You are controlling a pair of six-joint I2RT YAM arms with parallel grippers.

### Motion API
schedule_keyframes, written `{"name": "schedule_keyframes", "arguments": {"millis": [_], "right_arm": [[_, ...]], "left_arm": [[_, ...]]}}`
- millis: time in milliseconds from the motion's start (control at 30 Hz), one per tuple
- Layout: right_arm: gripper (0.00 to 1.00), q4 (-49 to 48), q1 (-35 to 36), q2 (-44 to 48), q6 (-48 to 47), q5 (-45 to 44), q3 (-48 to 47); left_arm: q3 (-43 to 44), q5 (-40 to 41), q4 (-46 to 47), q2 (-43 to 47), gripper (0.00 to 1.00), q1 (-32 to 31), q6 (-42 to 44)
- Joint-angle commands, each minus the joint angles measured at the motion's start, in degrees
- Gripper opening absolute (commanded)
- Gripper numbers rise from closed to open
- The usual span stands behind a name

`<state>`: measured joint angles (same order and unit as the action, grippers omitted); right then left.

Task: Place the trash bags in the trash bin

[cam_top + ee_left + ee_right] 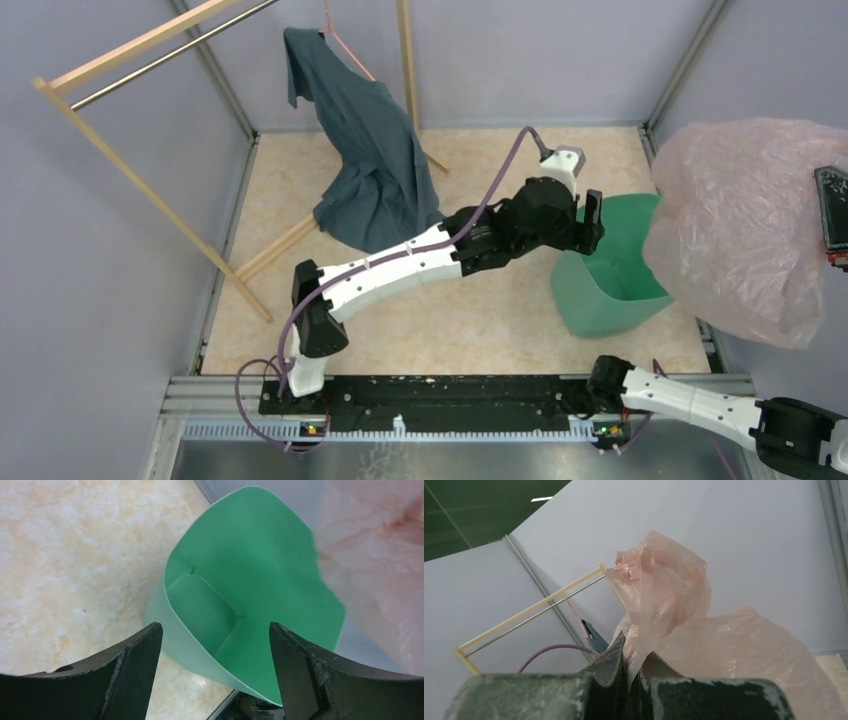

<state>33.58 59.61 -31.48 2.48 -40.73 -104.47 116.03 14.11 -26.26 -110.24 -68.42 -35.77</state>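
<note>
The trash bin (610,285) is a teal-green bucket on the floor at the right, its mouth facing up. My left gripper (591,222) hangs at the bin's left rim, open. In the left wrist view the left gripper (215,630) shows both dark fingers (137,665) spread wide, with the bin's (250,580) near wall below the gap and nothing pinched. The trash bag (740,230), pale pink wrinkly film, hangs in the air right of the bin and covers part of its right rim. My right gripper (634,667) is shut on a bunched fold of the bag (664,595).
A dark blue-grey shirt (370,170) hangs from a wooden rack (150,200) at the back left and drapes onto the floor. Grey walls (100,330) enclose the marbled floor (470,320). A purple cable (500,185) loops over the left arm.
</note>
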Motion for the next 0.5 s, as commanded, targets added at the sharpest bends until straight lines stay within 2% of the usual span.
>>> {"name": "schedule_keyframes", "arguments": {"millis": [0,167,467], "right_arm": [[0.00,3.4,0.2,-0.1,-1.7,-1.0,-1.8],[0.00,3.1,0.2,0.4,-4.6,-2.2,-2.3],[0.00,2.7,0.3,0.8,-4.0,-0.9,-0.3]], "left_arm": [[3.7,10.5,-4.8,-2.8,0.80,-1.4,1.2],[3.0,12.1,-4.8,-4.7,0.66,-2.8,1.3],[6.9,12.6,-8.7,-7.6,0.29,-2.9,3.6]]}}
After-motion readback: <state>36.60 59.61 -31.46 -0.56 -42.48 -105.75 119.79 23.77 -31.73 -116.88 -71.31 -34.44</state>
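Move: The left edge of the trash bin's rim is about 6 cm below my open left hand, almost plumb under it. The bin's middle sits 8 cm to the right, 3 cm back and some 20 cm down; the puffed-out trash bag hangs roughly 11 cm to the right, 12 cm nearer me and 18 cm above that hand. From my right hand, which still holds the bag, the bin is about 10 cm ahead, 8 cm left and 48 cm below. I lower my left hand some 5 cm onto the bin's left rim, tipping its fingers about 10 degrees steeper and closing them from nearly wide open to a bit over a third, one on each side of the bin wall. My right hand stays high and shut on the bag, sinking barely a centimetre. ##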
